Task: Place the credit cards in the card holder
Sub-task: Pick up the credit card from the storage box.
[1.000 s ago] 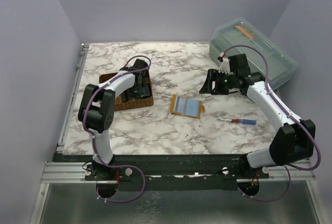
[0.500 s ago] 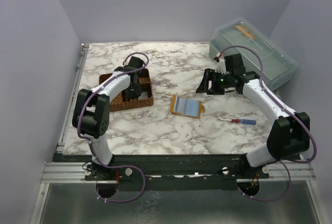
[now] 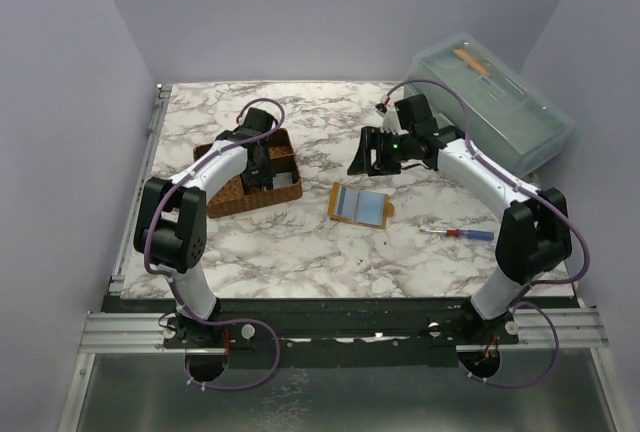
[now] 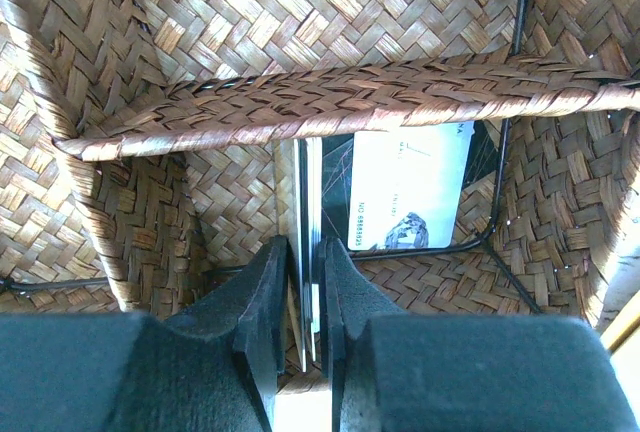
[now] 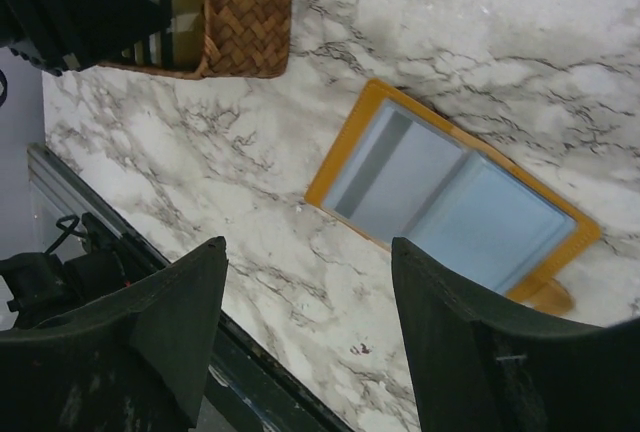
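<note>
In the left wrist view my left gripper [image 4: 308, 282] is down in a compartment of the woven basket [image 4: 350, 102], shut on thin credit cards [image 4: 306, 202] that stand on edge between its fingers. Another credit card [image 4: 410, 192], white with a small picture, lies flat in the same compartment. The card holder [image 3: 360, 204], an orange-tan wallet, lies open on the marble with pale blue inside. My right gripper [image 3: 368, 152] hangs open just beyond it, above the table. In the right wrist view the card holder [image 5: 450, 192] shows ahead of the right gripper [image 5: 308, 247], with nothing between the fingers.
The brown basket [image 3: 240, 204] sits left of centre, and its corner [image 5: 250, 12] shows in the right wrist view. A clear plastic box [image 3: 500, 102] stands at the back right. A red and blue screwdriver [image 3: 458, 234] lies right of the wallet.
My left gripper has shut on the upright cards in the basket. The right arm has swung left, from near the plastic box to just beyond the wallet.
</note>
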Controlling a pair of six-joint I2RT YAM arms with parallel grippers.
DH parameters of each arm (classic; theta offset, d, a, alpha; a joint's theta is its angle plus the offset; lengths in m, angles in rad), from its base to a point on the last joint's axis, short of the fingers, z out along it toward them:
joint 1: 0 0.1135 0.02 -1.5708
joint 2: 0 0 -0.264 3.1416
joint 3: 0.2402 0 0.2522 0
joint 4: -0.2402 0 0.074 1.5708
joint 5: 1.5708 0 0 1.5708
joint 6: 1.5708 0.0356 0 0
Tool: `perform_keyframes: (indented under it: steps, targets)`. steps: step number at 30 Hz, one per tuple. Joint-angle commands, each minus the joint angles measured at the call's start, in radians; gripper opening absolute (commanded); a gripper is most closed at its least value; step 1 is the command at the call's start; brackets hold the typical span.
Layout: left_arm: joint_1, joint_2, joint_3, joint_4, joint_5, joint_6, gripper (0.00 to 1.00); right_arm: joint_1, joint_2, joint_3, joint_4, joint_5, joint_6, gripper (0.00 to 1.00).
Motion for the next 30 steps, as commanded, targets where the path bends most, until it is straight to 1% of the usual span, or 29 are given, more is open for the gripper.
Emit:
perform_keyframes:
  steps: [1,3,7,11,14,16,19,24,26,30]
  targets:
    - [0.006,-0.032,-0.009,0.011,0.075,0.02,0.04,0.04,0.074,0.085,0.044,-0.005,0.019,0.69]
    - [0.021,-0.034,-0.003,0.009,0.105,0.038,0.0,0.053,0.112,0.122,0.067,-0.021,0.034,0.69]
    - [0.049,-0.04,0.007,0.002,0.174,0.079,0.0,0.082,0.181,0.166,0.162,-0.072,0.1,0.66]
    - [0.07,-0.056,0.0,0.009,0.227,0.117,0.0,0.108,0.256,0.21,0.253,-0.133,0.185,0.58]
    - [0.076,-0.065,-0.012,0.018,0.248,0.148,0.0,0.124,0.299,0.24,0.314,-0.17,0.241,0.49]
    - [0.082,-0.078,-0.024,0.033,0.255,0.157,0.0,0.138,0.327,0.269,0.328,-0.164,0.258,0.46]
    - [0.088,-0.091,-0.025,0.044,0.272,0.176,0.0,0.156,0.372,0.331,0.302,-0.147,0.253,0.42]
    - [0.108,-0.118,-0.021,0.043,0.304,0.176,0.0,0.178,0.426,0.412,0.278,-0.144,0.237,0.41]
    - [0.115,-0.132,-0.023,0.045,0.323,0.177,0.0,0.188,0.443,0.432,0.271,-0.141,0.237,0.42]
    - [0.123,-0.169,-0.058,0.076,0.333,0.216,0.0,0.199,0.483,0.478,0.241,-0.137,0.269,0.48]
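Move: The cards for my right hand stand on edge in my left fingers, about 27 cm to its left, some 3 cm ahead and 8 cm below. The card holder lies almost under my right hand, roughly 2 cm ahead, 2 cm left and 15 cm down. From my left hand the held cards' middle is about 1 cm ahead and 1 cm below; the loose card on the box floor is about 5 cm right, 3 cm ahead and 5 cm below. I swing my right hand some 16 cm left and about 5 cm forward, past the card holder towards the cards, tilting its fingers about 15 degrees farther leftward and narrowing them to under half open, still empty. My left hand keeps its pinch on the stack, rolls and turns it clockwise about 10 degrees, then lifts it roughly 3 cm, fastest at the end. ##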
